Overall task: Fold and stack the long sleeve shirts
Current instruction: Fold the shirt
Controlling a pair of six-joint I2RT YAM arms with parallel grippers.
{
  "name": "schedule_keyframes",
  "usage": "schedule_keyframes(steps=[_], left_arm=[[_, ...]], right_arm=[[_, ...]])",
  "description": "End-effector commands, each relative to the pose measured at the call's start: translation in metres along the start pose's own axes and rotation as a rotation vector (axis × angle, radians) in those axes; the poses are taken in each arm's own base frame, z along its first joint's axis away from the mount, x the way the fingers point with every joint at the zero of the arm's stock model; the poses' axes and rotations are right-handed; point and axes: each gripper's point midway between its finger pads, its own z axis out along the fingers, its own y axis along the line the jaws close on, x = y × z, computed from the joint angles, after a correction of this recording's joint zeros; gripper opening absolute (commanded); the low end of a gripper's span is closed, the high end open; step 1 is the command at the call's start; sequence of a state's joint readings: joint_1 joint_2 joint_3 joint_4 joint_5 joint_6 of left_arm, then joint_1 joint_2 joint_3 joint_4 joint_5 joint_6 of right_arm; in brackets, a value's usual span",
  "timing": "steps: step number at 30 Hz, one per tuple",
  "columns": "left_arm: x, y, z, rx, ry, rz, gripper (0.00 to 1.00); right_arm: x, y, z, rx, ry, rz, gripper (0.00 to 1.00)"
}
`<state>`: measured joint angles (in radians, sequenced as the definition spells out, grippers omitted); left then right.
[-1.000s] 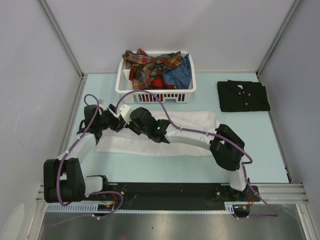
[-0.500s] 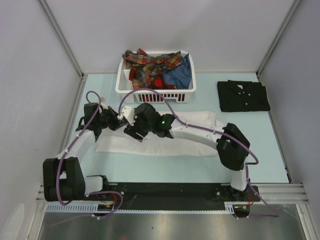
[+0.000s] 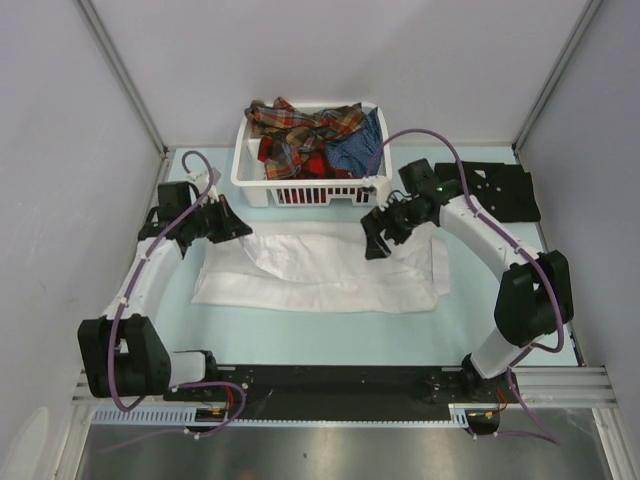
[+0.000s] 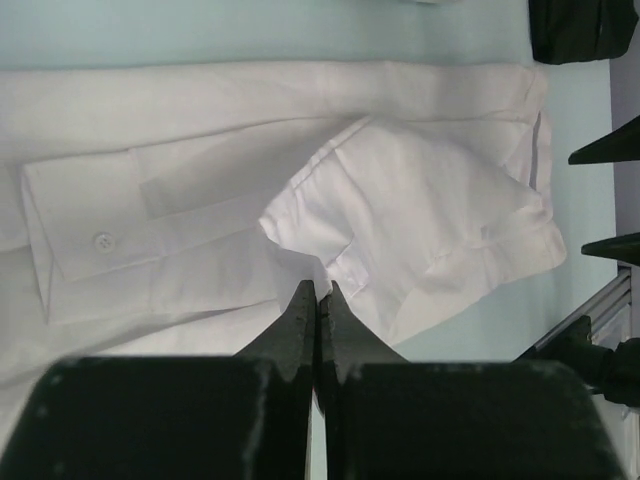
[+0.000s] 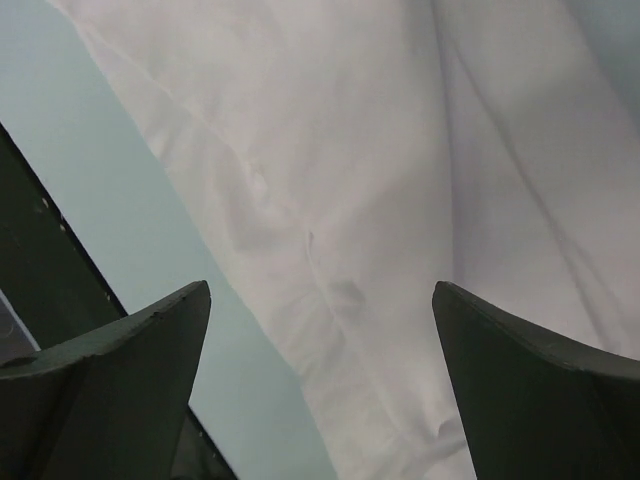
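Note:
A white long sleeve shirt (image 3: 330, 275) lies spread on the pale blue table. My left gripper (image 3: 240, 231) is at its far left corner, shut on a fold of the white cloth (image 4: 400, 200); the closed tips (image 4: 318, 293) pinch the cloth's edge. A buttoned cuff (image 4: 100, 240) lies flat on the shirt. My right gripper (image 3: 373, 244) is open and empty just above the shirt's right part (image 5: 400, 150). A folded black shirt (image 3: 505, 205) lies at the back right, partly hidden by my right arm. Plaid shirts (image 3: 300, 130) and a blue shirt (image 3: 362, 150) are heaped in the basket.
The white slatted basket (image 3: 320, 193) stands at the back centre, just beyond the white shirt. Grey walls close in the table on the left, back and right. The black base rail runs along the near edge.
My right arm has swung from the shirt's left end across to its right side, gripper open. My left gripper has drawn back and left, still shut on the cloth.

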<state>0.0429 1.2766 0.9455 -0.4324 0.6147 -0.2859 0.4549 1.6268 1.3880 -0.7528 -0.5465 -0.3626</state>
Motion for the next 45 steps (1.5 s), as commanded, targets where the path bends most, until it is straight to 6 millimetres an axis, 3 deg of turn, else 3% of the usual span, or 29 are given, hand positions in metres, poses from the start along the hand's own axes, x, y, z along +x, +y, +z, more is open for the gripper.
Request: schedule_keyframes(steps=[1,4,9,12,16,20,23,24,28,34,38,45], left_arm=[[-0.014,-0.001,-0.01,0.024,0.028,0.115,0.02],[-0.026,-0.001,-0.007,0.037,0.046,0.099,0.0],[-0.028,0.006,0.0,0.029,0.069,0.109,0.01],[-0.023,0.019,0.004,0.014,0.097,0.16,0.07],[-0.018,0.043,0.011,-0.042,0.12,0.235,0.11],[-0.006,0.069,0.017,-0.084,0.162,0.306,0.15],[0.002,0.087,0.018,-0.13,0.183,0.368,0.23],[0.009,0.094,0.018,-0.147,0.196,0.375,0.3],[0.011,0.119,0.011,-0.22,0.211,0.482,0.45],[0.015,0.101,-0.008,-0.115,0.209,0.776,0.61],[0.037,0.101,-0.012,-0.087,0.3,0.803,0.64],[0.046,0.094,-0.018,-0.077,0.293,0.779,0.65]], right_arm=[[0.058,-0.001,-0.015,-0.04,0.124,0.147,0.97],[0.081,-0.013,-0.015,0.003,0.157,0.18,0.94],[0.108,-0.033,-0.007,0.113,0.214,0.184,0.89],[0.124,-0.037,-0.007,0.133,0.245,0.208,0.84],[0.135,-0.044,-0.007,0.173,0.274,0.228,0.64],[0.151,-0.05,-0.011,0.209,0.321,0.268,0.57],[0.162,-0.051,-0.016,0.226,0.355,0.285,0.52],[0.164,-0.049,-0.019,0.227,0.365,0.286,0.52],[0.173,-0.049,-0.03,0.242,0.386,0.325,0.55],[0.174,-0.054,-0.048,0.258,0.352,0.399,0.54],[0.189,-0.061,-0.039,0.26,0.41,0.408,0.5],[0.226,-0.08,-0.025,0.314,0.509,0.378,0.44]])
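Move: The left hand, pinching a sleeve end of the white shirt, takes it to the shirt's left end, about 10 cm to its left, level with it and 14 cm below; the laundry basket stands roughly 33 cm ahead and 15 cm right. The empty right hand goes for the shirt's near right corner, some 17 cm right, 5 cm back and 13 cm down. The folded black shirt lies about 26 cm ahead and 32 cm right of this hand. Rightward and down, drawing back about 5 cm, the right hand sweeps some 16 cm to the shirt's near right corner, turning clockwise and half closing its wide-open fingers around a fold, not yet pinching it. The left nudges forward, then sinks about 8 cm and goes as far left over the shirt's left end, rolling its left side up and turning clockwise as its fingers open and let go of the sleeve. ##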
